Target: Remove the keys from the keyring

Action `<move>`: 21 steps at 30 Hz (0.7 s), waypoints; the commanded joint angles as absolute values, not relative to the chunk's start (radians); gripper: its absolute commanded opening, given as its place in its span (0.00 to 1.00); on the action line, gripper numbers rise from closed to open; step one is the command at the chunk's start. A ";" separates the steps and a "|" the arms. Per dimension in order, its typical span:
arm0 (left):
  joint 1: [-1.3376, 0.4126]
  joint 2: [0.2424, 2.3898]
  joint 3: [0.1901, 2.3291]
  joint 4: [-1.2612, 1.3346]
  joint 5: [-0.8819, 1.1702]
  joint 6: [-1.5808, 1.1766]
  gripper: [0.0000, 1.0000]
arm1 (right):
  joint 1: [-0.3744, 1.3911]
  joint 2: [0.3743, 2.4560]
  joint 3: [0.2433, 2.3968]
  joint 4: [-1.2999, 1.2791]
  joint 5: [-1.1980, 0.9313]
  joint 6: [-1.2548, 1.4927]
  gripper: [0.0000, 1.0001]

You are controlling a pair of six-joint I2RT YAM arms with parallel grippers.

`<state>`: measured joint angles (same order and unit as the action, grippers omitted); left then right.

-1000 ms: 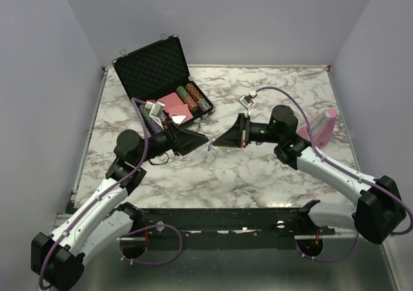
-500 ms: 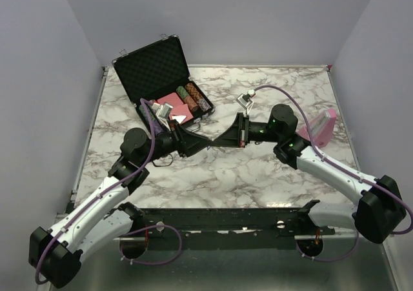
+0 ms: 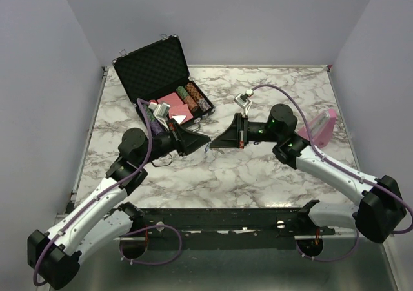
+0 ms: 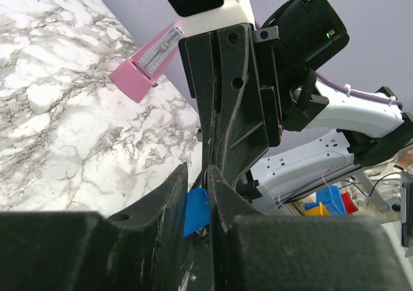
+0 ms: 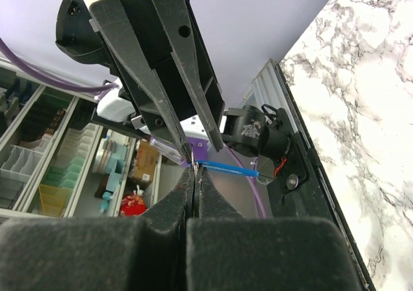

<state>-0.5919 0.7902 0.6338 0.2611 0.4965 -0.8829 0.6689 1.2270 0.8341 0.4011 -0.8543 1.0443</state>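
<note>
Both grippers meet tip to tip above the middle of the marble table (image 3: 258,175). The keys (image 3: 210,146) are a tiny bunch between the tips, barely visible from above. My right gripper (image 5: 195,168) is shut on a thin silvery bit of the bunch (image 5: 194,160), with the blue piece (image 5: 232,169) sticking out edge-on to its right. In the left wrist view the blue piece (image 4: 195,210) fills the narrow gap between my left gripper's (image 4: 197,178) fingers, which are still closing on it. The right gripper (image 4: 222,110) faces it, jaws together. The ring itself is hidden.
An open black case (image 3: 151,65) with poker chips (image 3: 192,96) and red cards stands at the back left, just behind the left arm. A pink object (image 3: 321,126) lies at the right edge of the table; it also shows in the left wrist view (image 4: 147,62).
My left gripper barely moved, but its jaws closed most of the way. The right arm has barely moved.
</note>
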 commanded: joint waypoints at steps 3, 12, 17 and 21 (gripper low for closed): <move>-0.618 0.779 0.657 0.242 0.476 -0.864 0.26 | 0.683 1.224 0.888 0.420 -0.881 1.031 0.01; -0.641 0.782 0.675 0.210 0.457 -0.850 0.00 | 0.693 1.220 0.893 0.433 -0.891 1.034 0.01; -0.644 0.798 0.724 0.155 0.512 -0.802 0.00 | 0.701 1.215 0.910 0.431 -0.925 1.023 0.01; -0.644 0.819 0.794 0.043 0.597 -0.720 0.00 | 0.703 1.210 0.948 0.356 -0.962 0.971 0.01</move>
<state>-0.6353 0.7895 0.7132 0.1776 0.4931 -0.8330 0.6773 1.2266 0.8753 0.3943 -0.8822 1.0233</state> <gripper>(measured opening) 0.008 0.012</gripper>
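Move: The keyring sits in the shut right fingertips, at the left end of the right hand's reach. From the left hand it lies about 2 cm back, 1 cm to the right and level, just off the slightly open fingertips. The right fingertips are some 2 cm back and 2 cm to the right of the left hand. The blue tag hangs beside them, about 2 cm back, 1 cm to the right and 2 cm below. Shut the left fingers fully from about a quarter open, pinching the keyring right beside the right fingertips, while easing the left gripper about 1 cm back and 2 cm up. Keep the right fingers shut on the keyring and let that hand rise about 1.5 cm, mostly at the end, barely turning either wrist. ##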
